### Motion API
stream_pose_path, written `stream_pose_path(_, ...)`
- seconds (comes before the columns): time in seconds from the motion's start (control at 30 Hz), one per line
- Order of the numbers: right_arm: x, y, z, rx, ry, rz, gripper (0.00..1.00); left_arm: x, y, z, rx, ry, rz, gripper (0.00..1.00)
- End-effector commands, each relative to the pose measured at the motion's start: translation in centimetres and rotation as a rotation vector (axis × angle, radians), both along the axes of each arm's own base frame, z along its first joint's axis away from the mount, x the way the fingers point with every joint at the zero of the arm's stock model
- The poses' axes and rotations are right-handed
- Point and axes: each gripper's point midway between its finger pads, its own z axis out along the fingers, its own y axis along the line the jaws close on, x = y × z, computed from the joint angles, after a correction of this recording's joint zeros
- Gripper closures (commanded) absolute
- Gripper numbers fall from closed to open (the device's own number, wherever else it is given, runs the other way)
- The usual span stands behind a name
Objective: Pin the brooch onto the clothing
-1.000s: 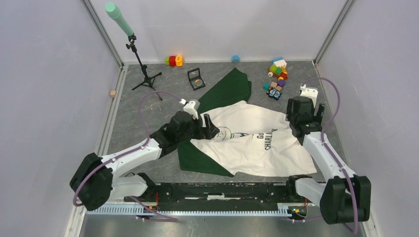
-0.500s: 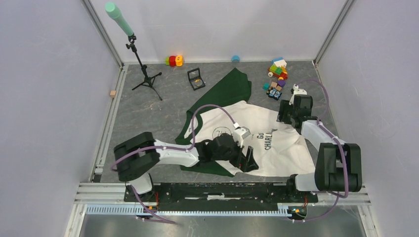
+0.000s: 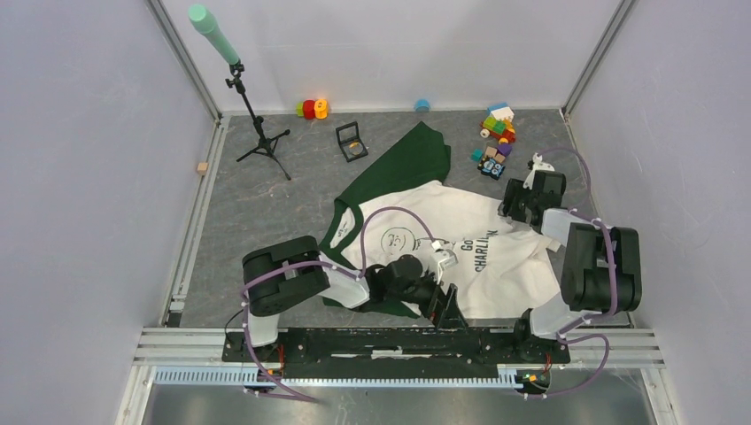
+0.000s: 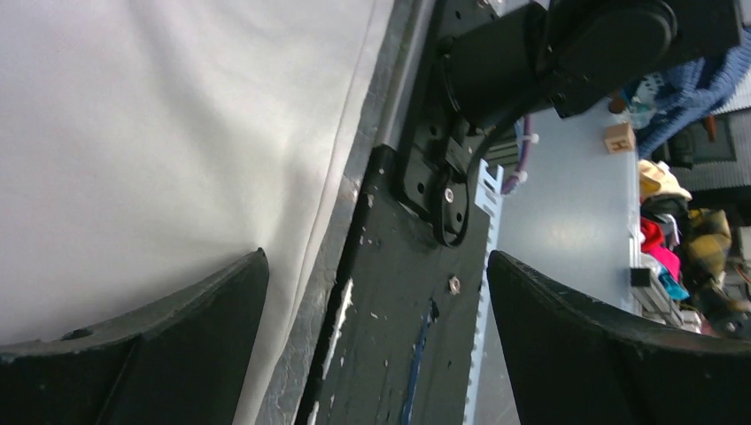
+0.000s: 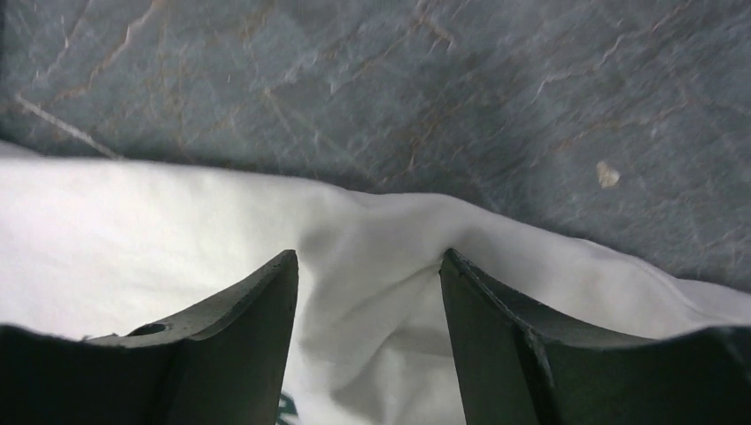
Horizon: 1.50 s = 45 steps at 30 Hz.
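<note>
The clothing (image 3: pixel 496 274), a cream T-shirt with dark green sleeves and collar, lies spread on the grey table. My left gripper (image 3: pixel 445 308) hangs open over its near hem. In the left wrist view the gripper (image 4: pixel 376 257) has white cloth (image 4: pixel 159 133) under its left finger and the black base rail under the gap. My right gripper (image 3: pixel 516 202) sits at the shirt's far right corner. In the right wrist view its jaws (image 5: pixel 369 257) stand part-way apart astride a raised fold of white cloth (image 5: pixel 372 230), not pinched flat. The brooch is in the open black box beyond the shirt.
A small black box (image 3: pixel 352 140) lies open beyond the shirt. A tripod (image 3: pixel 261 142) with a mint-green tube stands at back left. Toy blocks (image 3: pixel 496 133) cluster at back right, with red and yellow toys (image 3: pixel 312 108) by the back wall. The black base rail (image 3: pixel 390 341) runs along the near edge.
My left arm swung from the shirt's collar across to its near hem, still open. My right gripper shifted to the shirt's far right corner and narrowed its jaws around a fold.
</note>
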Motion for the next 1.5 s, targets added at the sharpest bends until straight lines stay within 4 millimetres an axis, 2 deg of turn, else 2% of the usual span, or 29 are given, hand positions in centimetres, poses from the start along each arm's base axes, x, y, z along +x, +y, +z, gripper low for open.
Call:
stream_pose_path(0.0,1.5,-1.6,-0.9,0.001,0.014,-0.029,0.33,-2.1,1.0,0.4,-0.089,0.048,-0.076,0.01)
stream_pose_path(0.13,3.3,-2.1,-1.5,0.016,0.020,-0.001,0.32,-2.6,1.3,-0.1,-0.031,0.010,-0.136,0.01)
stream_pose_path(0.3,6.1,-1.6,-1.8,0.037,0.022,0.095,0.29,-3.4,1.7,-0.9,-0.007,0.027,-0.181,0.01)
stream_pose_path(0.43,6.9,-1.5,-1.8,0.032,0.014,0.134,0.23,-3.3,1.2,-0.6,-0.010,0.024,-0.187,0.01)
stream_pose_path(0.53,7.1,-1.0,-0.4,0.035,-0.020,0.169,0.17,-3.1,0.9,0.4,-0.021,0.005,-0.186,0.00)
stream_pose_path(0.57,7.1,-0.9,0.3,0.034,-0.036,0.173,0.11,-3.0,0.8,1.0,-0.025,-0.008,-0.188,0.00)
stream_pose_path(0.7,7.5,-0.5,4.8,0.024,-0.135,0.197,0.02,-1.6,0.6,4.8,-0.010,-0.121,-0.167,0.00)
stream_pose_path(0.8,7.2,0.1,9.0,0.034,-0.219,0.198,0.02,1.2,1.5,7.8,0.062,-0.279,-0.077,0.00)
stream_pose_path(0.87,6.2,0.6,11.8,0.038,-0.282,0.196,0.02,3.7,2.4,9.7,0.114,-0.398,0.002,0.00)
stream_pose_path(0.93,4.6,1.1,13.5,0.040,-0.327,0.191,0.02,6.1,4.1,10.1,0.197,-0.473,0.078,0.00)
stream_pose_path(1.07,0.7,2.0,14.3,0.051,-0.341,0.189,0.02,11.3,7.7,10.4,0.278,-0.429,0.247,0.00)
stream_pose_path(1.2,-2.3,3.8,15.0,0.077,-0.381,0.235,0.02,16.5,11.0,11.8,0.293,-0.373,0.441,0.00)
stream_pose_path(1.3,-4.0,5.0,15.0,0.099,-0.410,0.246,0.02,21.6,14.4,12.3,0.352,-0.377,0.646,0.00)
stream_pose_path(1.37,-5.0,6.3,14.2,0.125,-0.422,0.261,0.02,25.5,17.4,11.4,0.434,-0.396,0.807,0.00)
stream_pose_path(1.47,-6.2,8.4,13.0,0.135,-0.413,0.300,0.02,30.1,20.6,9.6,0.498,-0.324,0.974,0.00)
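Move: The right hand's fingers straddle the clothing's bunched far edge, practically at the hand point and 1 cm below; the black-and-blue piece lies about 11 cm ahead and 5 cm left, the lettering some 9 cm back and 7 cm left. The left hand hovers at the near hem, about 1 cm ahead and 3 cm below; from it the printed face is roughly 19 cm ahead, 14 cm left. Right hand drags the far edge about 8 cm forward, opens, rises; left rises, sweeps some 25 cm forward-left. ##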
